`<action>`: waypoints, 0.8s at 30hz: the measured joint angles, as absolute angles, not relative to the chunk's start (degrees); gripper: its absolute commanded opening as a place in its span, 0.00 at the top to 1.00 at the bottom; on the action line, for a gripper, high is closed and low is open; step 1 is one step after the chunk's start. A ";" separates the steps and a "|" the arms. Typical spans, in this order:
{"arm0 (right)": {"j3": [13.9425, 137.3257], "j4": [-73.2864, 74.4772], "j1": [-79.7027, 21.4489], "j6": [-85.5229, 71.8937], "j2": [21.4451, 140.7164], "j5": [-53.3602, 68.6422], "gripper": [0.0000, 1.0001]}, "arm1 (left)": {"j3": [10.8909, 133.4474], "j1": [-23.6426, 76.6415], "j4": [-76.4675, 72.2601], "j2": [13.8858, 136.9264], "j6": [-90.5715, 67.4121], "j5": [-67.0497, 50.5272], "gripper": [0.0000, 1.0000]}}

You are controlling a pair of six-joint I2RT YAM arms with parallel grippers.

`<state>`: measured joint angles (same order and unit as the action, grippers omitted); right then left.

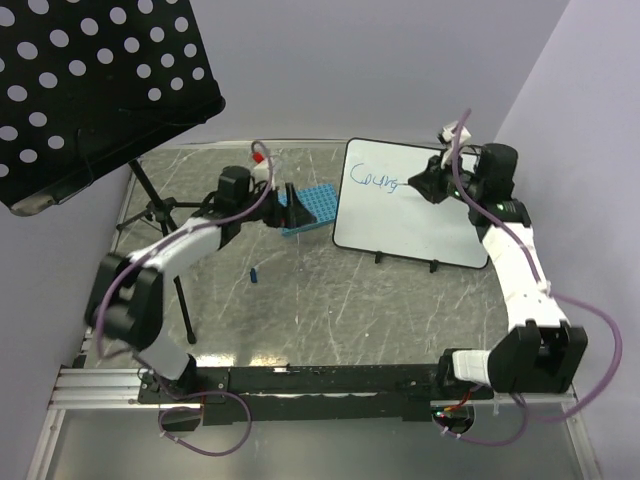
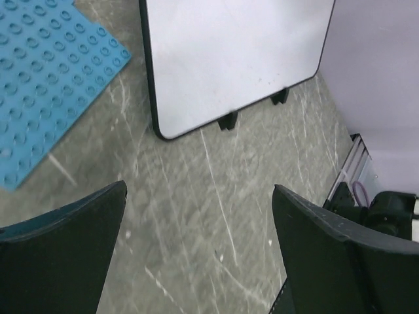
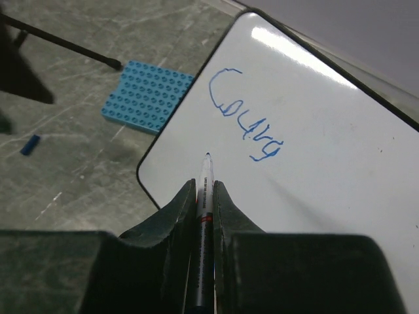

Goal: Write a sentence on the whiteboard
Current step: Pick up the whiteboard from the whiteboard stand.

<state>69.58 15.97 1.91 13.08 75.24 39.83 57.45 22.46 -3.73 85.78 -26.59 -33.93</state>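
Note:
The whiteboard (image 1: 420, 215) lies at the back right of the table; it also shows in the right wrist view (image 3: 327, 163) and the left wrist view (image 2: 229, 59). Blue handwriting (image 1: 376, 181) on its upper left reads "Courg" (image 3: 245, 118), part of the sentence. My right gripper (image 1: 428, 187) is shut on a marker (image 3: 205, 190); the tip hangs just above the board, by the right end of the writing. My left gripper (image 1: 290, 207) is open and empty over bare table (image 2: 200, 216), left of the board.
A blue gridded rack (image 1: 310, 210) lies just left of the whiteboard. A small blue cap (image 1: 255, 272) lies on the table. A black perforated music stand (image 1: 90, 90) on a tripod (image 1: 160, 215) fills the back left. Walls close the right side.

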 measured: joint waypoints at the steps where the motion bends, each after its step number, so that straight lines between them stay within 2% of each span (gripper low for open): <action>1: 68.79 15.73 2.17 12.78 73.80 40.53 1.00 | 59.88 22.39 -4.49 89.67 -27.27 -35.00 0.09; 5: 65.08 14.76 4.86 11.33 68.12 44.82 1.00 | 70.28 22.06 -7.84 103.61 -28.58 -39.86 0.15; 11: 62.63 13.74 7.29 9.93 68.01 48.40 1.00 | 83.07 21.98 -8.93 118.65 -28.12 -44.64 0.20; 18: 62.35 13.39 7.29 9.41 67.99 50.63 1.00 | 88.97 21.93 -10.02 127.52 -28.58 -50.37 0.35; 24: 62.33 13.30 7.29 9.21 68.01 50.94 1.00 | 93.21 22.09 -14.55 131.59 -31.62 -55.00 0.41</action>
<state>62.33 13.30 7.29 9.21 68.01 50.94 93.21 22.09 -14.55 131.59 -31.62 -55.00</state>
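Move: The lower half of the whiteboard's left edge lies about 11 cm ahead of the left hand, 11 cm to its right and 9 cm below. The blue pad lies some 13 cm ahead and 2 cm right, 17 cm down on the table; the written word is roughly 7 cm beyond the edge spot and 9 cm farther right. From the right hand the edge spot is about 3 cm ahead, 22 cm left and 15 cm down, the word about 10 ahead, 10 left. The left hand sweeps forward and to the right over the blue pad towards the whiteboard's left edge, about 14 cm across, sinking some 8 cm on the way, mostly in the middle of the reach; it turns some 15 degrees clockwise while the wide-open fingers narrow to about two-thirds, one on either side of the edge. The right hand, still gripping the pen clear of the board, draws back about 4 cm from the writing and then holds there. ##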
